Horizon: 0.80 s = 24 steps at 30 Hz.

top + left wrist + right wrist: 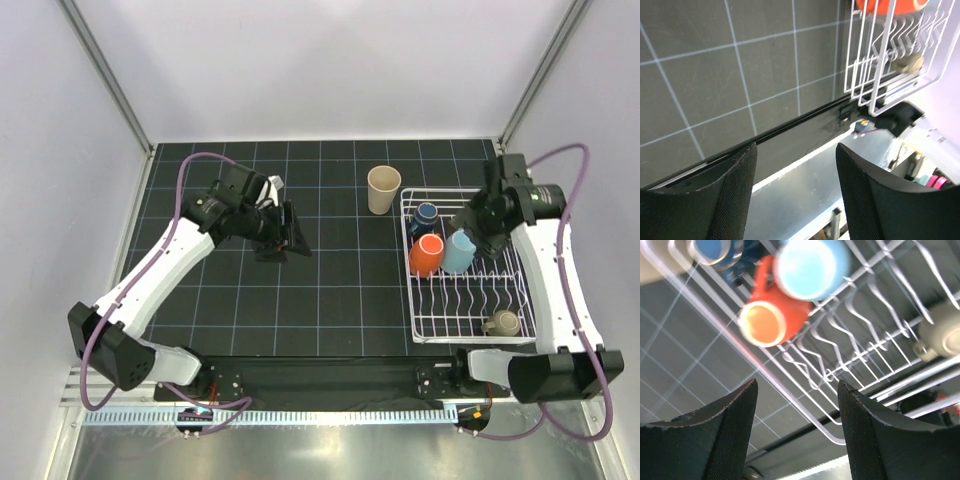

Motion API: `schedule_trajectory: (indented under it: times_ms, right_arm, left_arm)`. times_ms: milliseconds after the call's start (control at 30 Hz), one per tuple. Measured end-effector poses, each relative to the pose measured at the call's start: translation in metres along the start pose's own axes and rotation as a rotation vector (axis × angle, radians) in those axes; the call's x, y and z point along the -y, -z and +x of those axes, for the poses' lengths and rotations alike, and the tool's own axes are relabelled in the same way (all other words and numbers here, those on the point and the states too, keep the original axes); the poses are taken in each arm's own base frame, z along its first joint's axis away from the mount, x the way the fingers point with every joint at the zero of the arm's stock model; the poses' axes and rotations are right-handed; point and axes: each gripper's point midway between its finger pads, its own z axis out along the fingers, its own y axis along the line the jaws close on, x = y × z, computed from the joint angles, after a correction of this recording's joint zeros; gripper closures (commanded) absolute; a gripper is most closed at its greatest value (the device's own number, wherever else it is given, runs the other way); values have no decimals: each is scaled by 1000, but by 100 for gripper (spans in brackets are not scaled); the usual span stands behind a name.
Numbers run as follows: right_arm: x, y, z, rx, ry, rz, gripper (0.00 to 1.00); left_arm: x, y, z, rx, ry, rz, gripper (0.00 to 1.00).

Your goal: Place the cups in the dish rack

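Note:
The white wire dish rack (409,300) stands at the right of the table. In it lie a navy cup (425,215), an orange cup (427,255) and a light blue mug (459,250), with a small taupe mug (502,323) at its near end. A tall beige tumbler (383,189) stands upright on the mat just outside the rack's far left corner. My right gripper (487,243) hovers open and empty over the rack, right of the blue mug (810,265) and orange cup (770,317). My left gripper (286,240) hangs open and empty over the mat, left of centre.
The black gridded mat (330,290) covers the table between the arms. White walls and metal posts close in the back and sides. The left wrist view shows the rack's near corner (880,75), the table's front edge and the right arm's base (895,117).

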Motion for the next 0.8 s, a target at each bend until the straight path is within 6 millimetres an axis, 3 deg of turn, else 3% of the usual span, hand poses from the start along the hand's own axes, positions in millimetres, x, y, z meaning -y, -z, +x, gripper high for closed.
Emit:
schedule_trajectory:
  times_ms: [233,400,633,800]
  right_arm:
    - [-63,0,-8,34,246,-94,34]
    - [-120,-6,-21,78,380,-226,34]
    - [-227,-28,-26,144,602,-379,33]
    - [-279,-58,-22,156,706,-414,37]
  left_arm:
    - [13,-12,-25,39,51,16,36]
    - [19,-11,-41,77,53,3,36]
    - [-1,-7,-35,81,52,-91,34]
    - [-14,14,-28,113,22,-152,33]
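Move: Ahead and to the left of the empty right hand, about 20 cm forward and 12 cm left, the tall beige cup stands on the table, its middle roughly 17 cm lower. Nearer in the rack, about 15 cm below the hand, are the dark blue cup, 13 cm forward and 3 cm left, and the orange cup, 5 cm forward and 3 cm left. From the left hand the beige cup is some 21 cm ahead and 25 cm right. Sweeping forward about 23 cm and left some 16 cm, high across the rack's cups, the right hand travels to above the beige cup, rising slightly before starting to sink. Its wrist turns about 45 degrees counter-clockwise while the open fingers swing farther forward. The empty left hand eases forward about 4 cm, then partly back and to the left. ##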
